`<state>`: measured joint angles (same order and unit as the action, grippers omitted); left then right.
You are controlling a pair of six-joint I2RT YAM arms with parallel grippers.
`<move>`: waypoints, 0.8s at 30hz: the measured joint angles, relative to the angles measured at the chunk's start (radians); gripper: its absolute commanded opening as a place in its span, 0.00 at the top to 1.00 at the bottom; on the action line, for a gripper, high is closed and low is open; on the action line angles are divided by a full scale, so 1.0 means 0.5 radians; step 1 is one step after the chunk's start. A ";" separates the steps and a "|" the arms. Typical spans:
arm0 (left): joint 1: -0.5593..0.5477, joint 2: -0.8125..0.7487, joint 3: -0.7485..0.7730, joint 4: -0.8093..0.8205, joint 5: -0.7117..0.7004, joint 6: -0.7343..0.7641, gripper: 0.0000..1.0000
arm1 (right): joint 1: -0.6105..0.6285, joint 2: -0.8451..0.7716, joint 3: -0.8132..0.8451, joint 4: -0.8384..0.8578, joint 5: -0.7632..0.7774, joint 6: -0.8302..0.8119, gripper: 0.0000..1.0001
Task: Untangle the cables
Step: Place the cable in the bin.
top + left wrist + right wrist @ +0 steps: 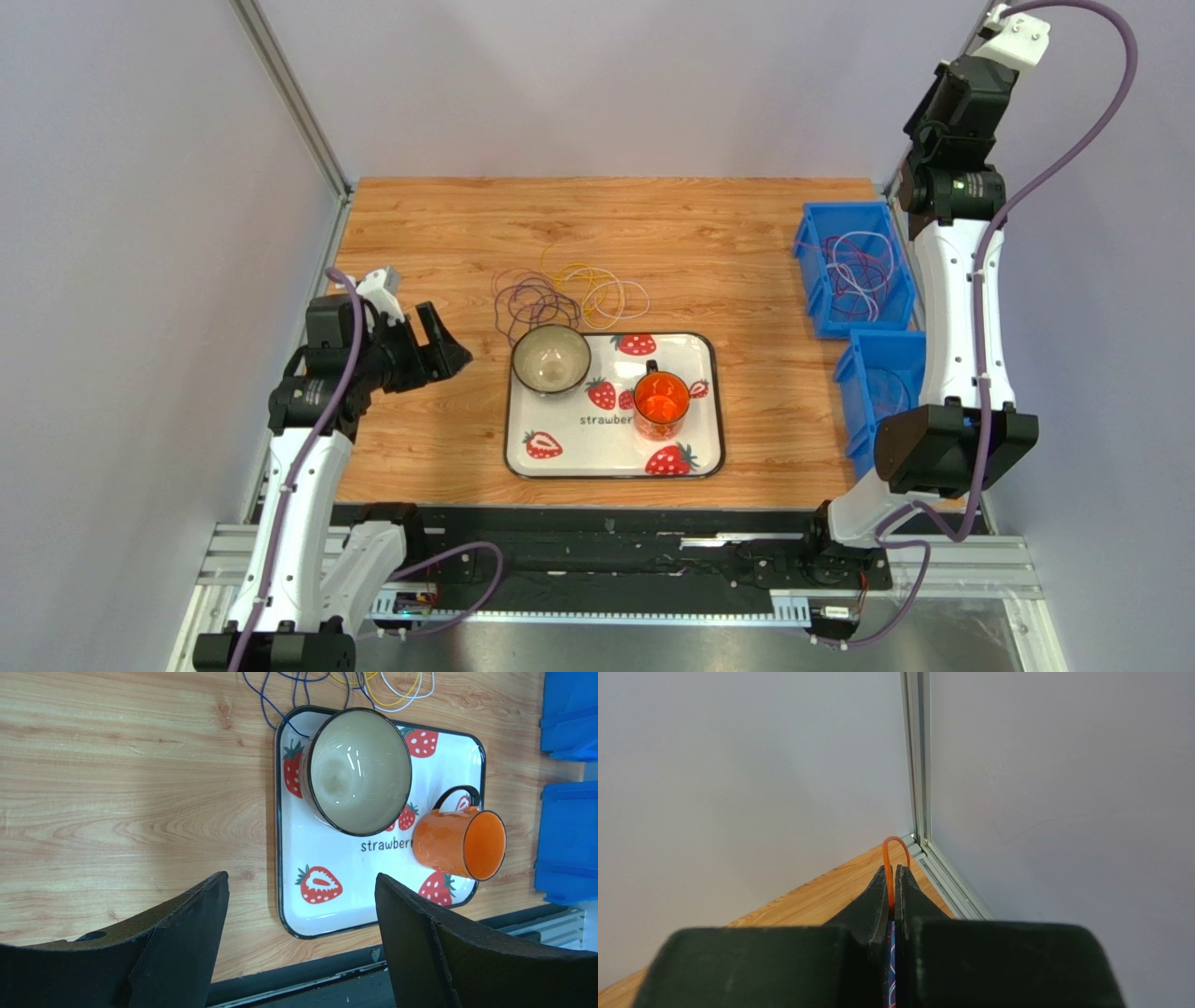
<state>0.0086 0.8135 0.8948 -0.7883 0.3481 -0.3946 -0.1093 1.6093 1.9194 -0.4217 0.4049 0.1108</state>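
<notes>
A tangle of thin purple, white and yellow cables (564,296) lies on the wooden table just behind the tray; the left wrist view catches its near edge (351,686). More cables (859,263) lie in the far blue bin. My left gripper (421,333) hovers over the table left of the tray, its jaws wide open and empty (302,877). My right arm is raised high at the back right. In its wrist view the right gripper (893,875) is shut on a thin orange cable (895,845), whose loop sticks out past the fingertips.
A strawberry-print tray (613,469) (281,847) holds a beige bowl (550,359) (359,770) and an orange mug (661,401) (460,843). Two blue bins (852,231) (884,385) stand along the right edge. Grey walls with metal posts enclose the table.
</notes>
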 measured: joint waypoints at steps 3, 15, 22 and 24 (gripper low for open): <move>-0.001 0.001 0.000 0.000 -0.013 0.000 0.16 | -0.007 0.021 0.000 -0.001 0.031 0.011 1.00; -0.077 0.000 0.000 -0.002 -0.060 -0.001 0.16 | -0.026 0.205 0.116 -0.098 0.249 0.130 1.00; -0.085 0.000 0.000 -0.003 -0.096 -0.002 0.16 | -0.026 0.288 0.142 -0.120 0.243 0.208 1.00; -0.086 0.000 0.000 -0.004 -0.099 -0.002 0.16 | -0.027 0.288 0.111 -0.119 0.224 0.229 1.00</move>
<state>-0.0345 0.8135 0.8948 -0.7902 0.2985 -0.3954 -0.1226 1.7531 1.9751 -0.4812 0.5167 0.2253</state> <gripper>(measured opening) 0.839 0.011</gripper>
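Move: The far blue bin, which already holds other cables, is nearly straight below the right hand: its middle lies about 3 cm ahead, level sideways and roughly 38 cm down. The near blue bin sits at the same height, some 27 cm back and 2 cm to the right of that hand; the orange mug is about 23 cm back and 36 cm left, 40 cm down. From the left hand, the far bin lies roughly 26 cm ahead, 68 cm right and 14 cm down. Sinking about 5 cm towards the far bin, the right hand carries the orange cable pinched in its shut fingers; it first drifts some 2.5 cm right, then stops going sideways and edges about as far forward while it keeps lowering. The wrist turns nearly 10 degrees clockwise and the fingers, almost level, dip slightly. ##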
